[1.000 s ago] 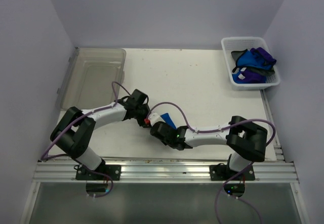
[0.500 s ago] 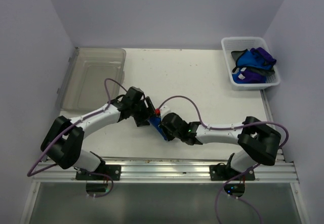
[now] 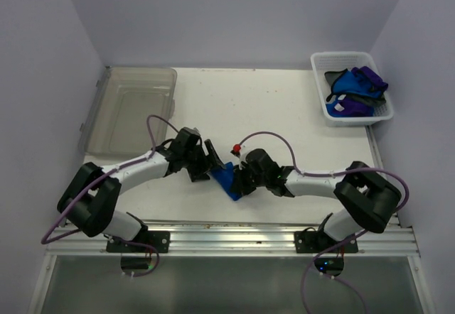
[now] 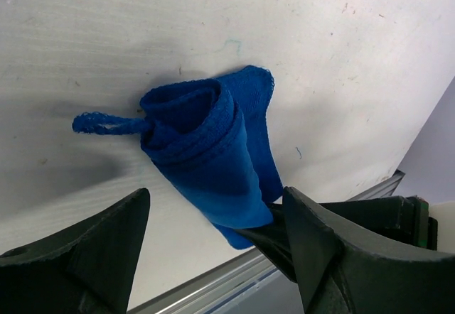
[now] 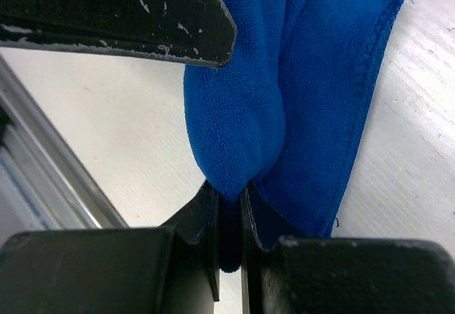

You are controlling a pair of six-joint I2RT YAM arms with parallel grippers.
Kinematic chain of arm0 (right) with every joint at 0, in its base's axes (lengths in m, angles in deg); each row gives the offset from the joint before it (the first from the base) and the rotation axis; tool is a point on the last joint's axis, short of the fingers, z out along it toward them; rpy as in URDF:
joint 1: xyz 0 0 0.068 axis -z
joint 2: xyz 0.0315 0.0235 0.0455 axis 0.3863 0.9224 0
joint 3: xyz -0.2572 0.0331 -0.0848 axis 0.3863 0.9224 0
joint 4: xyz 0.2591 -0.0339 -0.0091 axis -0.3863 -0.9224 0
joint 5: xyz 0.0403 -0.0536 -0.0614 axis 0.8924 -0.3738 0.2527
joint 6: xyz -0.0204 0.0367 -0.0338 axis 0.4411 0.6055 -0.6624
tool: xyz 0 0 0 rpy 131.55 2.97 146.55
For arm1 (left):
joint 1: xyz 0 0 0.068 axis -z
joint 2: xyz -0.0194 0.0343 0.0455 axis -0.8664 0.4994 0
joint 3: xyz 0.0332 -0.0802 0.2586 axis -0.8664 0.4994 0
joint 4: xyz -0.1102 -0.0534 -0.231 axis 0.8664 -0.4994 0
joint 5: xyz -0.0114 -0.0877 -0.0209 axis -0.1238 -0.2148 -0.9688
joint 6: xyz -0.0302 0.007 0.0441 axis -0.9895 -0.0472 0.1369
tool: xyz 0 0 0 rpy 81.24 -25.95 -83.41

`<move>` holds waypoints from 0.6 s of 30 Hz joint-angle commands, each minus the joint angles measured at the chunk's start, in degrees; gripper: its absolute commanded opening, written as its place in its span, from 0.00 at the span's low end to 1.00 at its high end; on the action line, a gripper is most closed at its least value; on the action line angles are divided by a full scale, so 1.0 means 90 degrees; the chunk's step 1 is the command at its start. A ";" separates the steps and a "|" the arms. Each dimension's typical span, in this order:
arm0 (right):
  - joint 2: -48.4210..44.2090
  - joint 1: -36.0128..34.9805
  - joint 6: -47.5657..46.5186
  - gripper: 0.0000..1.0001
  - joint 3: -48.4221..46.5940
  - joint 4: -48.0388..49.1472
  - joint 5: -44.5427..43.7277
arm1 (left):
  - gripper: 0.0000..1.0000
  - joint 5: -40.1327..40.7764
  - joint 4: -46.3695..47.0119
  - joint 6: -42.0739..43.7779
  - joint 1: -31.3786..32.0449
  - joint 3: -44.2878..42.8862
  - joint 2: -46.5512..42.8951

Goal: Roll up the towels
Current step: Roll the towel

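A royal blue towel point(image 3: 229, 180), loosely rolled with a hanging loop at one end, lies on the white table between both arms. The left wrist view shows the roll point(image 4: 206, 143) just ahead of my left gripper point(image 4: 217, 236), whose jaws stand wide open on either side of it, touching nothing. My right gripper point(image 5: 229, 200) is shut on the roll's near end, pinching the blue cloth point(image 5: 284, 94) between its fingers. In the top view the left gripper point(image 3: 211, 159) and right gripper point(image 3: 240, 179) face each other across the towel.
A white basket point(image 3: 359, 121) at the back right holds more blue and purple towels point(image 3: 352, 81). A clear plastic bin point(image 3: 135, 111) sits at the back left. An aluminium rail point(image 3: 227, 239) runs along the table's near edge, close to the towel.
My left gripper has opened and let go of the towel. The right gripper has shut on the towel's end and stayed roughly in place.
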 commanded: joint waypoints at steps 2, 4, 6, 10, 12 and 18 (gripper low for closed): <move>0.0010 0.0378 0.0572 0.00 0.0312 0.0789 0.1200 | 0.78 -0.0139 0.0638 0.0199 -0.0021 0.0074 0.0240; 0.0088 0.0554 0.0738 0.00 0.0419 0.1062 0.1551 | 0.77 -0.0149 0.0696 0.0228 -0.0021 0.0123 0.0357; 0.0206 0.0710 0.0923 0.00 0.0507 0.1258 0.1786 | 0.76 -0.0158 0.0774 0.0248 -0.0020 0.0162 0.0435; 0.0420 0.0955 0.1314 0.00 0.0693 0.1980 0.2333 | 0.75 -0.0158 0.0950 0.0248 -0.0021 0.0201 0.0650; 0.0547 0.1042 0.1393 0.00 0.0733 0.2108 0.2528 | 0.69 -0.0178 0.1057 0.0238 -0.0011 0.0192 0.0738; 0.0597 0.1053 0.1384 0.02 0.0743 0.1983 0.2589 | 0.40 -0.0217 0.1097 0.0199 0.0019 0.0046 0.1002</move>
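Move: The rolled towel's left end, the end with the loop, lies about 4 cm below the left hand, 1 cm back and 2 cm to its right. The right gripper, already pinching the roll, is some 7 cm back from the left hand, 9 cm to its right and 3 cm lower. From the right hand, that looped end is about 6 cm ahead and 7 cm to the left, roughly level. Left hand sinks about 3 cm onto the roll's left end, fingers half-closing round it; right keeps pinching, tilting 20 degrees. ##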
